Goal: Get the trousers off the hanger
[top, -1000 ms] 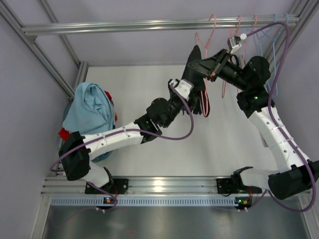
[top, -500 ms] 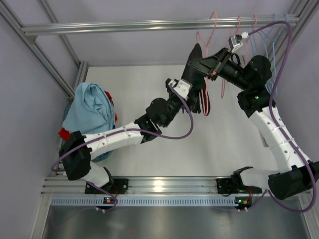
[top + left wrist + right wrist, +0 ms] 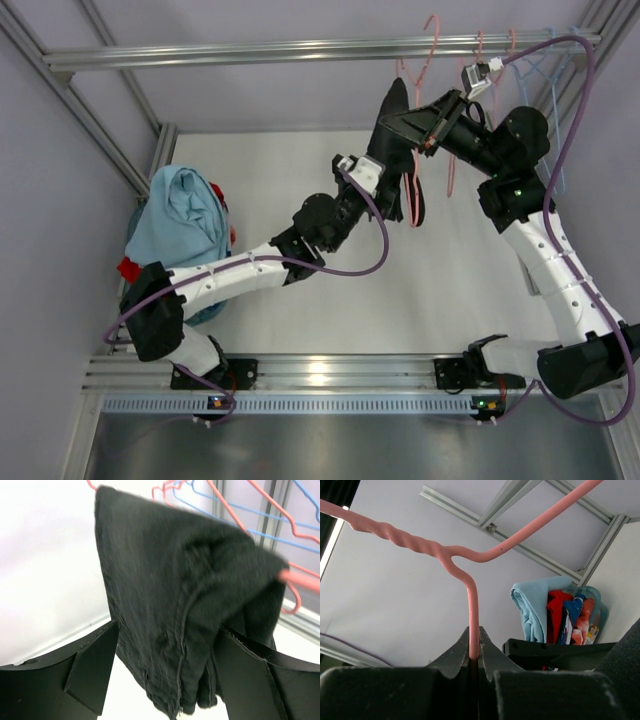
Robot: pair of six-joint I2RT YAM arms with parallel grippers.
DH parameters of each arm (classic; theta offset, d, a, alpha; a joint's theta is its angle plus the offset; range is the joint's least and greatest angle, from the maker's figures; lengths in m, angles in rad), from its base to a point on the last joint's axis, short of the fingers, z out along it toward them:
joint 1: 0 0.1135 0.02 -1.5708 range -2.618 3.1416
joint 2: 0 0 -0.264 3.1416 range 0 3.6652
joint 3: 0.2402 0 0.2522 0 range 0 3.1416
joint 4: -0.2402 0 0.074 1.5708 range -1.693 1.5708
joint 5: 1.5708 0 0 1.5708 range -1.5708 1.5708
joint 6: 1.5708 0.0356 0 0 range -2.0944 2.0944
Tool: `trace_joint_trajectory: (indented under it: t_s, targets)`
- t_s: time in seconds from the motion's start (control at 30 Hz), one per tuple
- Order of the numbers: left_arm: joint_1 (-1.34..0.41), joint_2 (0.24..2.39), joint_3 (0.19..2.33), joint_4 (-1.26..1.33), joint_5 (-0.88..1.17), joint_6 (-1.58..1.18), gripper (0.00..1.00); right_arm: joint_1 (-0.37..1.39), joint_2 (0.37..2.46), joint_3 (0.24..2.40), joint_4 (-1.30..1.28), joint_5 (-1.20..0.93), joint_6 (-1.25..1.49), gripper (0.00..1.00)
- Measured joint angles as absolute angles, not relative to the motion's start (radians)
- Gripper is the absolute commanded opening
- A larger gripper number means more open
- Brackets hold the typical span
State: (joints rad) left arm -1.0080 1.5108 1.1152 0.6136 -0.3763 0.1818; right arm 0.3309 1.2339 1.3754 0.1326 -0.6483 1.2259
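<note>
The black trousers (image 3: 392,112) hang folded over a pink hanger (image 3: 410,196) in mid-air below the rail. In the left wrist view the trousers (image 3: 175,605) hang between my left gripper's (image 3: 170,677) two fingers (image 3: 92,670), which stand apart on either side of the fabric's lower end. The hanger's pink bar (image 3: 292,577) sticks out at the right. My left gripper (image 3: 393,160) is open. My right gripper (image 3: 426,142) is shut on one of the hanger's shoulder wires, which stands pinched in the jaws (image 3: 474,652) just below the twisted wire.
A metal rail (image 3: 300,48) runs across the back with other pink hangers (image 3: 432,40) and pale blue hangers (image 3: 548,80) on it at the right. A light blue cloth pile (image 3: 182,222) with a red garment lies at the left; it also shows in the right wrist view (image 3: 540,605).
My right gripper has lifted the hanger and trousers slightly up and back towards the rail. My left gripper has followed and still straddles the trousers.
</note>
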Motion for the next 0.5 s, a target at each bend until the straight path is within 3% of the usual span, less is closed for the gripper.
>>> trace_joint_trajectory:
  t_s: [0.17, 0.27, 0.4, 0.5]
  targets:
    - [-1.001, 1.528, 1.189, 0.613, -0.374, 0.172, 0.79, 0.331, 1.234, 1.374, 0.133, -0.648, 1.232, 0.00]
    - [-1.001, 1.537, 1.216, 0.613, -0.372, 0.164, 0.72, 0.331, 1.234, 1.374, 0.135, -0.648, 1.239, 0.00]
    - [-1.002, 1.552, 1.222, 0.604, -0.371, 0.151, 0.59, 0.331, 1.234, 1.374, 0.134, -0.647, 1.241, 0.00]
    - [-1.002, 1.555, 1.222, 0.590, -0.371, 0.139, 0.41, 0.331, 1.234, 1.372, 0.134, -0.646, 1.242, 0.00]
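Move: The trousers hang over the bar of the pink hanger, their near part already between the open left fingers; their middle is about 6 cm ahead of the left hand, 4 cm to its right and 4 cm below. The hanger's bar is some 5 cm ahead, 3 cm right and 4 cm above, and the next pink hanger about 10 cm ahead, 15 cm right and 8 cm above. From the right hand, the trousers' middle lies roughly 17 cm below and 5 cm ahead, hardly off to either side. Lift the left gripper about 3.5 cm alongside the hanging trousers, then let it sink back 1 cm while easing slightly right and forward, and start closing its fingers around the near part of the cloth just under the bar, stopping about half open. Keep the right gripper still and shut on the hanger's wire near the neck. ##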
